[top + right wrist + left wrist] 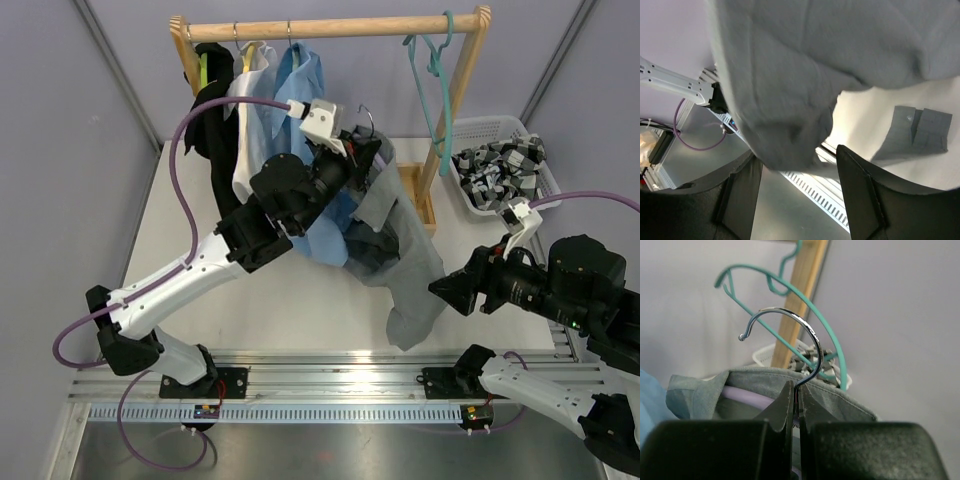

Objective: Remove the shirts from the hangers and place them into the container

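Note:
My left gripper (366, 148) (796, 390) is shut on the metal hook (805, 330) of a lilac hanger (747, 395). That hanger carries the grey shirt (400, 250) (840, 400), held off the rail in front of the rack. Its tail hangs down to my right gripper (438, 288) (799, 155). That gripper is open, with blurred grey cloth (815, 50) drooping between its fingers. One grey cuff (917, 130) lies on the table. The white container (485, 122) at the right holds the checked shirt (500, 170). An empty teal hanger (432, 70) (810, 310) hangs by the right post.
Black (210, 130), white (248, 110) and light blue (300, 80) shirts hang on the wooden rail (330, 27) at the left. The rack's wooden base (415, 195) stands behind the grey shirt. The metal mounting track (330, 385) runs along the near edge.

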### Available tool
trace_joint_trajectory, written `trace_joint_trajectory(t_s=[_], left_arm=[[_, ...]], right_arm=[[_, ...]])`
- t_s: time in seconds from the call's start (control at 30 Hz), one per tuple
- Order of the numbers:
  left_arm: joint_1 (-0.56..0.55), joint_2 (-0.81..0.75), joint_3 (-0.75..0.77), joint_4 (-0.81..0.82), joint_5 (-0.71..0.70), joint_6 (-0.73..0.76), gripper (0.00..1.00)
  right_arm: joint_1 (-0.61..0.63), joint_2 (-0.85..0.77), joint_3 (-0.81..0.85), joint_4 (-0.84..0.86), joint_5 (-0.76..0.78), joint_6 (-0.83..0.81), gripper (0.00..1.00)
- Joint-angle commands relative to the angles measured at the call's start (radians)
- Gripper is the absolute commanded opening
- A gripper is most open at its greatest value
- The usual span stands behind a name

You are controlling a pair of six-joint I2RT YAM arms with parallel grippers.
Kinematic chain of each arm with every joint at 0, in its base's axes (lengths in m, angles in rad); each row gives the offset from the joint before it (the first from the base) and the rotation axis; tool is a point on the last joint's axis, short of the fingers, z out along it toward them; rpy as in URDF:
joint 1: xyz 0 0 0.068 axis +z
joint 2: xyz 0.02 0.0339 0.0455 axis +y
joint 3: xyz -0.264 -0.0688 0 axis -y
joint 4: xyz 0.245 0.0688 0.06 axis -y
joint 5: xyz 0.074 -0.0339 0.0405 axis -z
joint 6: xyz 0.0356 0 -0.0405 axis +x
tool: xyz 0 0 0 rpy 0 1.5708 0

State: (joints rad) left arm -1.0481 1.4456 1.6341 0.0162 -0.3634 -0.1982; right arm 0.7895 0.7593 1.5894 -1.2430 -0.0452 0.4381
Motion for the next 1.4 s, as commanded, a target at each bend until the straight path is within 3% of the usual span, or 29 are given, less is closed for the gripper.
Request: trace_joint_trajectory(t_s=[0.0, 0.47, 0.8, 0.97, 1.13, 1.37], left_arm=[[0.031, 0.004, 0.113, 0.002, 0.027, 0.040, 0.00], [0.039, 0.160, 0.369, -0.108, 0.086, -0.010, 0.00], [0.100, 0.228, 0.489, -0.134, 0.100, -0.053, 0.00], [0.115, 0.248, 0.556, -0.154, 0.077, -0.038, 0.00], [0.157, 0.240, 0.563, -0.165, 0.064, -0.040, 0.00], [0.264, 0.184, 0.543, -0.154, 0.015, -0.012, 0.00]], right_arm=[[0.007, -0.008, 0.012, -0.015, 0.025, -0.024, 0.67], [0.008, 0.003, -0.066, 0.068, 0.001, -0.044, 0.67], [0.007, -0.020, -0.101, 0.074, 0.010, -0.045, 0.32], [0.007, -0.029, -0.103, 0.070, 0.022, -0.045, 0.00], [0.008, -0.044, -0.092, 0.051, 0.045, -0.041, 0.00], [0.007, -0.071, -0.077, -0.027, 0.203, 0.000, 0.00]])
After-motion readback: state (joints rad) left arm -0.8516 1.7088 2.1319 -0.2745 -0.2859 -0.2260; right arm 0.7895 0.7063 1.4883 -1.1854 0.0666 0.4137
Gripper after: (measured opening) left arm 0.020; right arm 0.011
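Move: The rack's rail, where the hook in the left gripper is headed, lies about 15 cm ahead of that gripper, 2 cm left and some 12 cm above. On it the light-blue shirt hangs about 12 cm ahead and 9 cm left, and the empty teal hanger 13 cm ahead and 13 cm right. From the open right gripper, the grey shirt's hanging edge is roughly 2 cm ahead, 2 cm left and 2 cm below. Bring the left gripper, still pinching the grey shirt's hanger below its hook, about 8 cm forward and 4 cm up towards the rail, swaying a little right and then back left. Meanwhile sink the right gripper some 2 cm to the shirt's hanging edge, shut its fingers on the cloth, then ease slightly forward and right with it. ##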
